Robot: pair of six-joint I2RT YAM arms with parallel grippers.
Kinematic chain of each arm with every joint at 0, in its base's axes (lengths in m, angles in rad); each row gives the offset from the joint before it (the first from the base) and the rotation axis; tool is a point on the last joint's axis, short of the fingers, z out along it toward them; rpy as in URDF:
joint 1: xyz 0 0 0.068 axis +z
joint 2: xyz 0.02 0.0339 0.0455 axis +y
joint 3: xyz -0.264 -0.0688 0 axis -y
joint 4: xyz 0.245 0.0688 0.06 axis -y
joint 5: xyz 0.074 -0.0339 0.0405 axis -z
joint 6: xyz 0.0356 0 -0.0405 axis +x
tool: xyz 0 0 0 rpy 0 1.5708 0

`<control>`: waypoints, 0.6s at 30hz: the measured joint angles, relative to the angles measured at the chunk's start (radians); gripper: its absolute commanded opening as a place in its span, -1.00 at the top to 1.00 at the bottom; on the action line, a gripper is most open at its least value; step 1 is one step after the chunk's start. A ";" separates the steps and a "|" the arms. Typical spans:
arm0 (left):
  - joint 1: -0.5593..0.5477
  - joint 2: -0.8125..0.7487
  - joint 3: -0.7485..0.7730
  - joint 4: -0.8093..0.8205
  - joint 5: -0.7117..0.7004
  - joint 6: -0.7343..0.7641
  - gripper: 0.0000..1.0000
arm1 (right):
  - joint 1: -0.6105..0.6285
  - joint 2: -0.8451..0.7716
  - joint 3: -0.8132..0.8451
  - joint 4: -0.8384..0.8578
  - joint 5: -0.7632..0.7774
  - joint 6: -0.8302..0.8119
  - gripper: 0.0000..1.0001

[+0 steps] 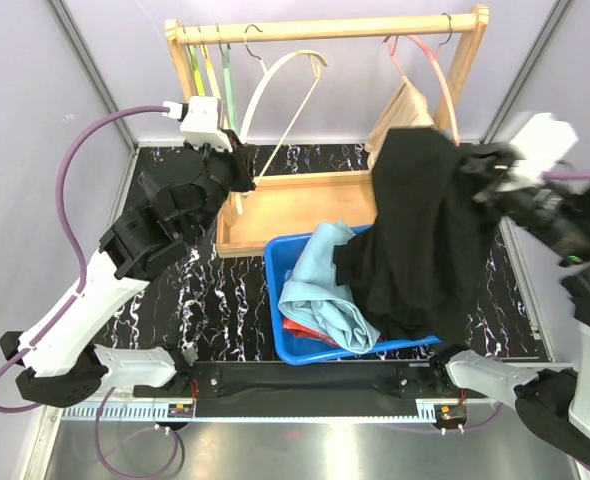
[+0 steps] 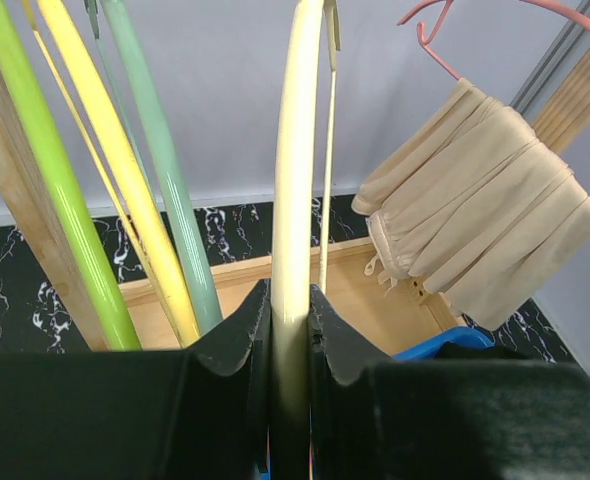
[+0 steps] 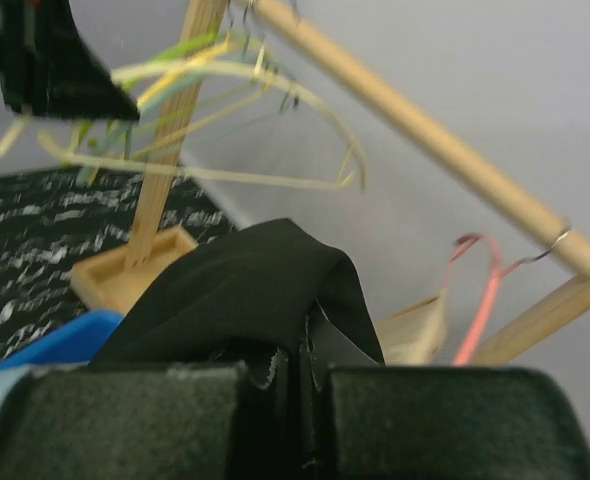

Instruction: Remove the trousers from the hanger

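My left gripper (image 1: 243, 172) is shut on the lower end of an empty cream hanger (image 1: 275, 85) that hangs on the wooden rack (image 1: 325, 30); the jaws clamp its bar in the left wrist view (image 2: 290, 300). My right gripper (image 1: 472, 165) is shut on a pair of black trousers (image 1: 415, 230), held up off to the right of the rack and draping down into the blue bin (image 1: 278, 268). The pinched cloth shows in the right wrist view (image 3: 245, 280). Beige trousers (image 1: 403, 110) hang folded over a pink hanger (image 1: 440, 85).
Light blue trousers (image 1: 325, 285) and red patterned ones (image 1: 305, 335) lie in the blue bin. Green and yellow empty hangers (image 1: 210, 65) hang at the rack's left end. The rack's wooden base tray (image 1: 295, 205) sits behind the bin. Grey walls close both sides.
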 measured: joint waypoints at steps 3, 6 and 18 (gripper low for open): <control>0.000 -0.011 0.000 -0.006 0.001 -0.006 1.00 | -0.002 -0.048 -0.203 0.002 -0.012 0.000 1.00; 0.000 -0.023 0.002 -0.010 0.002 -0.010 1.00 | -0.003 -0.087 -0.395 -0.009 -0.043 0.002 1.00; 0.000 -0.032 0.022 -0.028 0.006 -0.022 1.00 | -0.005 -0.196 -1.062 0.009 -0.274 -0.108 0.94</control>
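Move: My right hand holds the second black trousers high up. The middle of the blue bin is roughly 54 cm below it, level fore and aft and about 7 cm to its left. At that same depth, the first black trousers lie nearly straight under the hand and the light-blue trousers about 13 cm left. The beige trousers hang some 22 cm ahead, 4 cm left and 25 cm lower. From my left hand, the bin lies about 19 cm right, 10 cm back and 42 cm down. I swing my right hand fast down about 35 cm towards the bin, drifting some 5 cm left and bowing a little forward before coming back. On the way I tip the fingers steeply downwards and turn them somewhat counter-clockwise, still pinching the black trousers. My left hand keeps its grip on the emptied cream hanger. ##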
